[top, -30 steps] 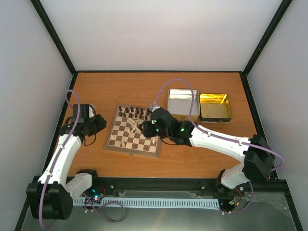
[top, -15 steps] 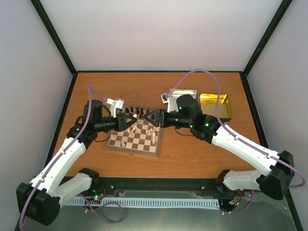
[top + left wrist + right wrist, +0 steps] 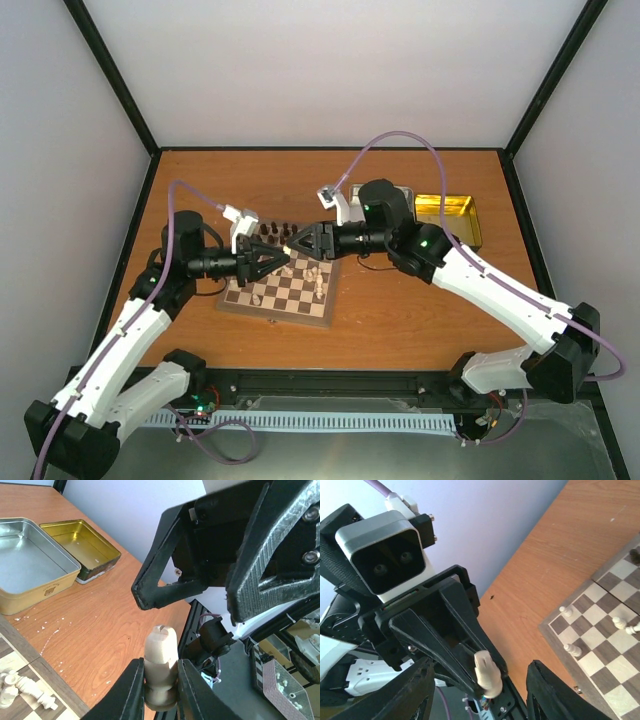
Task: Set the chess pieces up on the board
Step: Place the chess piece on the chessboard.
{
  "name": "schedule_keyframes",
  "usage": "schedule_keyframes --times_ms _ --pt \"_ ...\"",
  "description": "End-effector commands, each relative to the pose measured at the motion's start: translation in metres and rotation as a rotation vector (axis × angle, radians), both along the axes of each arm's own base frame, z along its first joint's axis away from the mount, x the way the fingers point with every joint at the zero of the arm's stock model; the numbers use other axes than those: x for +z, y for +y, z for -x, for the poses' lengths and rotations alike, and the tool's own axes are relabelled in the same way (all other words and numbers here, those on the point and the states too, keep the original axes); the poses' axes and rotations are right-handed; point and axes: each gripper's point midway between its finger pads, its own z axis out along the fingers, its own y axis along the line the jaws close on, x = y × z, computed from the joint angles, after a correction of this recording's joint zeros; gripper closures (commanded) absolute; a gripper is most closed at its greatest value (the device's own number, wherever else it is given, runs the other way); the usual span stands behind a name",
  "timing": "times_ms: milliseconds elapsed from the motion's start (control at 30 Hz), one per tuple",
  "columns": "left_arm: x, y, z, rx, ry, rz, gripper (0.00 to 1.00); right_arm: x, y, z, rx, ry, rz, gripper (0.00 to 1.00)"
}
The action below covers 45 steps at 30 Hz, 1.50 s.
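My left gripper hovers over the board, shut on a pale cream chess piece with a notched top. The piece points at my right gripper, which faces it tip to tip and is open. In the right wrist view the piece sits between that gripper's spread fingers without touching them. Dark pieces line the board's far row. A few pale pieces stand on the squares, and some lie toppled.
A silver tin and a gold tin sit on the wooden table right of the board, both with nothing in them. My right arm hides most of the silver tin from above. Black frame posts and white walls enclose the table.
My left arm swung from the table's left side to over the board, carrying the pale piece. My right gripper lifted off the board and turned to face it; the two tips have closed in.
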Motion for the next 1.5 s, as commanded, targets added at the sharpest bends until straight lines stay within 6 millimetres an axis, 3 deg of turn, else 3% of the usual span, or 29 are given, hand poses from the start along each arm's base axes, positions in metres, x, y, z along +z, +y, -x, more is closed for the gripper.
schedule_keyframes --times_ms 0,167,567,667,700,767,833,933,1067,1200,1333,1467 --pt "0.016 -0.002 0.009 -0.049 -0.093 -0.011 0.91 0.008 0.01 0.003 0.069 -0.001 -0.022 0.51" --pt "0.022 -0.002 0.01 -0.063 -0.108 -0.005 0.91 -0.004 0.015 0.004 0.105 -0.007 0.011 0.63" --pt "0.019 -0.003 0.009 -0.063 -0.098 -0.014 0.89 -0.005 0.025 0.015 0.188 -0.001 -0.023 0.94" --pt "0.018 -0.001 0.006 -0.043 -0.1 -0.031 0.71 -0.005 0.024 0.011 0.151 -0.026 -0.02 0.97" --pt "0.015 0.0 0.003 -0.025 -0.096 -0.046 0.52 -0.007 0.023 0.007 0.119 -0.042 -0.011 0.97" --pt "0.004 0.006 -0.009 0.058 -0.091 -0.099 0.38 -0.015 0.019 -0.007 0.035 -0.094 0.033 0.97" --pt "-0.011 0.023 -0.029 0.225 -0.085 -0.185 0.32 -0.03 0.014 -0.023 -0.07 -0.168 0.119 0.97" --pt "-0.022 0.059 -0.053 0.496 -0.07 -0.287 0.31 -0.059 0.011 -0.043 -0.188 -0.279 0.248 0.97" --pt "-0.019 0.127 -0.069 0.912 -0.038 -0.37 0.32 -0.089 0.026 -0.044 -0.229 -0.38 0.321 0.97" --pt "0.007 0.177 -0.056 1.184 -0.063 -0.341 0.32 -0.112 0.064 -0.026 -0.184 -0.47 0.364 0.97" --pt "0.041 0.203 -0.04 1.318 -0.103 -0.268 0.32 -0.123 0.108 -0.004 -0.115 -0.511 0.344 0.97" --pt "0.064 0.222 -0.03 1.412 -0.117 -0.232 0.32 -0.136 0.139 0.004 -0.072 -0.543 0.362 0.97"
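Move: The left hand already holds the white chess piece in its fingertips, sticking out about 1 cm to its right; from the open right hand the piece is about 3 cm left and 1 cm lower. From the right hand, some 25 cm down on the board, one white piece stands 11 cm left and 4 cm back, another about 16 cm left and level. Loose white pieces lie about 3 cm right and 1 cm ahead. Easing about 2 cm left, the right hand closes its open fingers on the white piece that the left hand holds nearly still. The left hand then opens and swings away some 19 cm left, turning about 70 degrees counter-clockwise, while the right carries the piece down about 15 cm and left about 9, fingers tipping further down, towards the standing piece near the board's near-left corner. ##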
